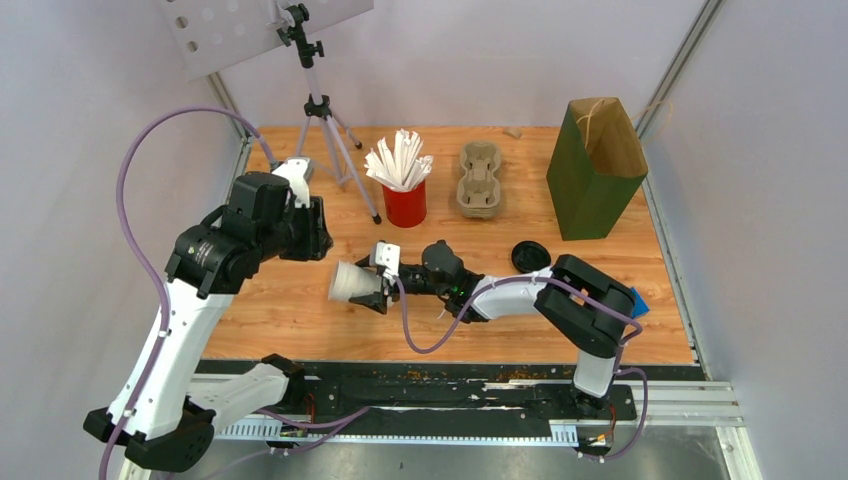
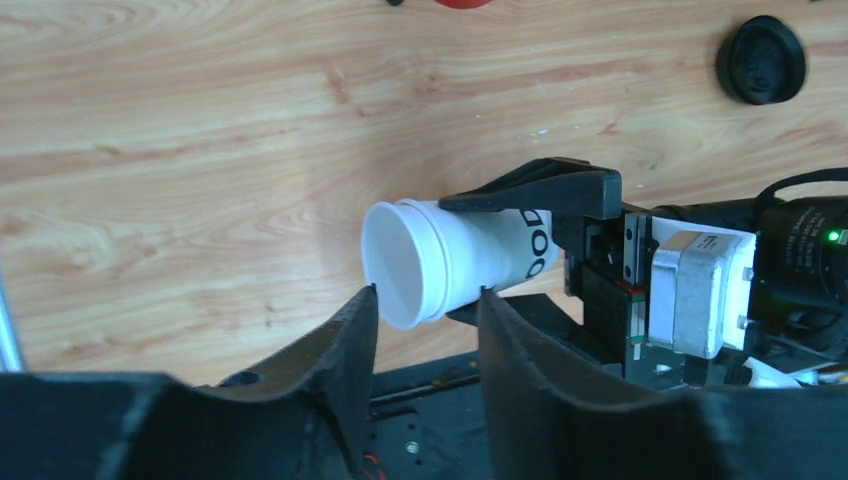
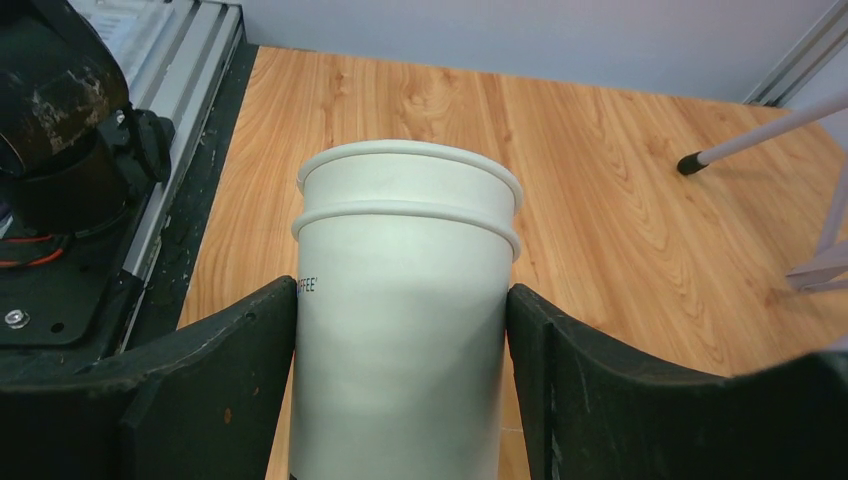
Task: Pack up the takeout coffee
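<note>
Two nested white paper cups (image 1: 350,283) (image 2: 450,262) (image 3: 405,230) lie on their side above the table, without lids, mouths pointing left. My right gripper (image 1: 374,286) (image 3: 405,290) is shut on them, one finger (image 2: 540,188) pressed to each side of the outer cup. My left gripper (image 1: 318,230) (image 2: 428,292) is open, its fingertips apart. In the left wrist view they line up with the cups' rims; in the top view the gripper stands a little up and left of the cups. One black lid (image 1: 530,255) (image 2: 760,58) lies on the wood.
At the back stand a red cup of white straws (image 1: 405,200), a beige pulp cup tray (image 1: 479,180) and an open green paper bag (image 1: 595,170). A tripod (image 1: 325,120) stands at the back left. A small blue thing (image 1: 638,303) lies by the right arm.
</note>
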### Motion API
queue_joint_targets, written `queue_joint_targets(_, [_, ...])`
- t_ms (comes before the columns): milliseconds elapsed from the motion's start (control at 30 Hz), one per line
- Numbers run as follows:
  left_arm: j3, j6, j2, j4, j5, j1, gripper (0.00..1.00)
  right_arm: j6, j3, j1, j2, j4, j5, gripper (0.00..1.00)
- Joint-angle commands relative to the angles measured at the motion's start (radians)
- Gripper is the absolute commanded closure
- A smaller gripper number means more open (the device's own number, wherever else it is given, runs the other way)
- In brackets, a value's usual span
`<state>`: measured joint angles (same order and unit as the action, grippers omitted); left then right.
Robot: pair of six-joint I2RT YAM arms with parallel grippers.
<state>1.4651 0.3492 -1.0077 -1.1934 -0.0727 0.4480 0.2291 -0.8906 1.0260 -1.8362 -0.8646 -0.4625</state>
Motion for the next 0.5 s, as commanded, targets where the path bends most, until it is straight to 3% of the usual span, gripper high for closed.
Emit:
queue_joint_targets(0, [-0.005, 0.015, 0.021, 0.029, 0.065, -0.007, 0.47, -0.016, 0.007, -0.001, 0.106, -0.086, 0.014, 0.43])
queue_joint_targets(167, [-0.016, 0.039, 0.053, 0.058, 0.128, -0.024, 0.35, 0.003, 0.032, -0.002, 0.178, -0.09, 0.041, 0.43])
queue_joint_targets(467, [-0.027, 0.07, 0.061, 0.105, 0.237, -0.037, 0.36, 0.009, 0.045, -0.002, 0.272, -0.087, 0.045, 0.42])
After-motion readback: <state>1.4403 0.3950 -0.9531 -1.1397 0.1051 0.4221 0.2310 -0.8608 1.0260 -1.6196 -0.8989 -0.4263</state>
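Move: The white coffee cup lies on its side in my right hand, mouth to the left. From my left hand its middle is about 4 cm right, 1 cm back and 14 cm below. From my right hand, my left fingers are the goal: some 6 cm left, 1 cm ahead, 14 cm up. From my left hand, the red straw tin stands about 19 cm ahead and 13 cm right; from my right hand, the black lid lies roughly 8 cm ahead, 36 cm right. I raise the gripped cup with my right hand about 10 cm towards my left fingers, drifting slightly right and tipping its mouth upward by some 10 degrees. Meanwhile my left hand spreads its part-open fingers further, shifts a couple of centimetres right with a little back and up, and rolls its left side down, staying just above the rim. ##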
